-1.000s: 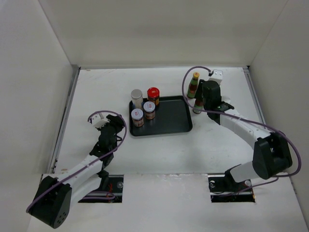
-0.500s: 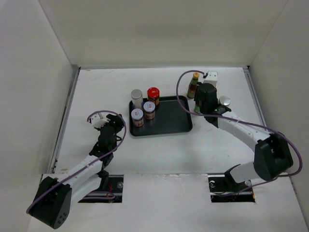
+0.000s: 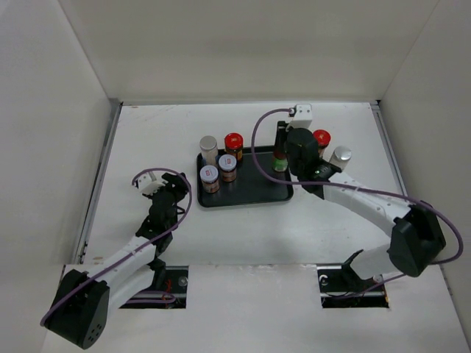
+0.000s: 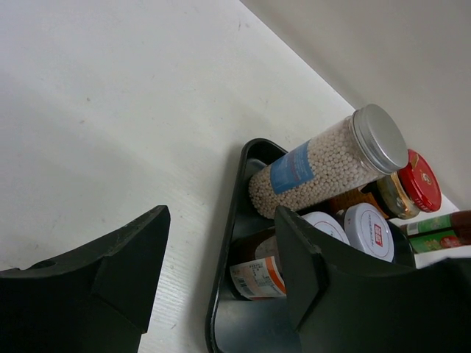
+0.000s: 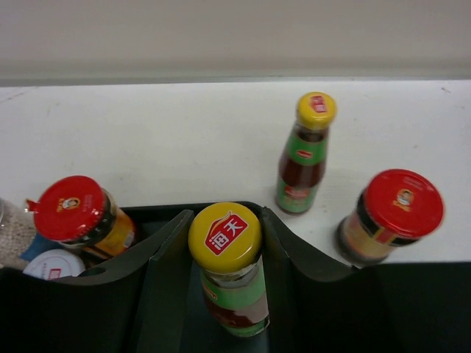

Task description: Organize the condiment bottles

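Observation:
My right gripper [image 5: 224,254] is shut on a slim yellow-capped sauce bottle [image 5: 225,243], upright over the far right part of the black tray [image 3: 261,185]. On the tray's left stand a silver-lidded bead jar [image 3: 209,147], a red-capped jar [image 3: 233,143] and two white-lidded short jars [image 3: 209,177]. Beyond the tray, on the table, stand a second yellow-capped bottle [image 5: 305,151] and another red-capped jar [image 5: 390,217], and a silver-lidded jar [image 3: 341,156] is to its right. My left gripper [image 3: 176,184] is open and empty, left of the tray.
White walls close in the table at the back and both sides. The tray's rim [image 4: 224,243] lies just past my left fingertips [image 4: 129,261]. In the top view the right wrist covers the second sauce bottle.
The right arm has carried the sauce bottle leftwards from the table to over the tray, uncovering the red-capped and silver-lidded jars. The left jaws have widened; that arm barely moved.

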Motion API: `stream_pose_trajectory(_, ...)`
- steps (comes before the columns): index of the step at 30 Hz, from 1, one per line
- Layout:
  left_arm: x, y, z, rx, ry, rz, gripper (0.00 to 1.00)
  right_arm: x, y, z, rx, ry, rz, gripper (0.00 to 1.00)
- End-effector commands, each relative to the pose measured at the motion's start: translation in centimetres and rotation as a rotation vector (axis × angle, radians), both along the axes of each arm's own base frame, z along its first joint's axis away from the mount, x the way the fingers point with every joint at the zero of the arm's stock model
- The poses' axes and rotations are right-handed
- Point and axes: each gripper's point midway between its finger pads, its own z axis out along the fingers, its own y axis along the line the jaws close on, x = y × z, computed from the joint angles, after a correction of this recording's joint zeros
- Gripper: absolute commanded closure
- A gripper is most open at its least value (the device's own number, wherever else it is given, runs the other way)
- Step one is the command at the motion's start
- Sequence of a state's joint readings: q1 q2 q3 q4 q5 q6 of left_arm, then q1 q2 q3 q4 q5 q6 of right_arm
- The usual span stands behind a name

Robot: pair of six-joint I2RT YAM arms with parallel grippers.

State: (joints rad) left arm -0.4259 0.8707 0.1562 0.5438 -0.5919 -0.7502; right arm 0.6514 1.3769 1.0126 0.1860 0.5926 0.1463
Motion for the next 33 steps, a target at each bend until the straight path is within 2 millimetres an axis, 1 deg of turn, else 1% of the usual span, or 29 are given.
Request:
stream_pose_trajectory(1,0.3,0.1,1.4,-0.035,-0.055,0.005,0.42,2.0,2.9,6.6,0.152,-0.192,0.043,0.75)
stream_pose_trajectory(6,0.3,0.1,1.5,-0.038,-0.058,0.005,0.42,4.1,5.6,6.3,0.169,-0.196,0.083,0.75)
stream_pose_trajectory(13,0.3,-0.2,1.5,-0.042,-0.056,-0.005,0.41,6.2,9.0,4.0,0.165,-0.161,0.109,0.75)
stream_pose_trajectory(16,0.3,-0.3,1.5,-0.044,-0.058,-0.008,0.41,6.5,10.3,3.5,0.168,-0.155,0.124,0.74)
stream_pose_trajectory(21,0.3,-0.4,1.5,-0.046,-0.058,-0.012,0.4,6.6,11.8,2.6,0.174,-0.143,0.136,0.73)
stream_pose_trajectory(24,0.4,-0.4,1.4,-0.046,-0.052,-0.015,0.4,6.6,12.4,1.3,0.166,-0.128,0.139,0.65)
stream_pose_trajectory(26,0.3,-0.4,1.4,-0.047,-0.055,-0.017,0.4,6.6,12.4,0.4,0.156,-0.113,0.138,0.59)
stream_pose_trajectory(29,0.4,-0.4,1.3,-0.047,-0.048,-0.016,0.4,6.3,12.0,-0.4,0.166,-0.098,0.124,0.37)
stream_pose_trajectory(31,0.4,-0.5,1.2,-0.048,-0.046,-0.021,0.4,5.9,11.7,-0.3,0.169,-0.098,0.123,0.28)
stream_pose_trajectory(33,0.5,-0.6,1.3,-0.05,-0.047,-0.02,0.4,5.2,11.1,0.6,0.18,-0.109,0.127,0.2)
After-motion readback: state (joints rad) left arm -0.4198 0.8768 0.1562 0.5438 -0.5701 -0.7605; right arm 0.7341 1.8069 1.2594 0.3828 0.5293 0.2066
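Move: The yellow-capped sauce bottle is already gripped in the right hand. Its free spot on the tray floor lies about 6 cm ahead, 11 cm left and some 17 cm below. The red-lidded jar in the tray is about 8 cm ahead and 17 cm left, the nearer white-lidded jar 2 cm ahead and 20 cm left. The other sauce bottle stands 13 cm ahead and 4 cm right. From the left hand the free spot is about 8 cm ahead, 26 cm right and 5 cm lower. The sauce bottle, still pinched upright, is carried by the right hand about 11 cm left across the tray towards the red-lidded jar, while going some 6 cm forward and 6 cm down, the wrist turning slightly counter-clockwise. There the fingers open and let go of the bottle, and the hand starts to rise a centimetre or two. ##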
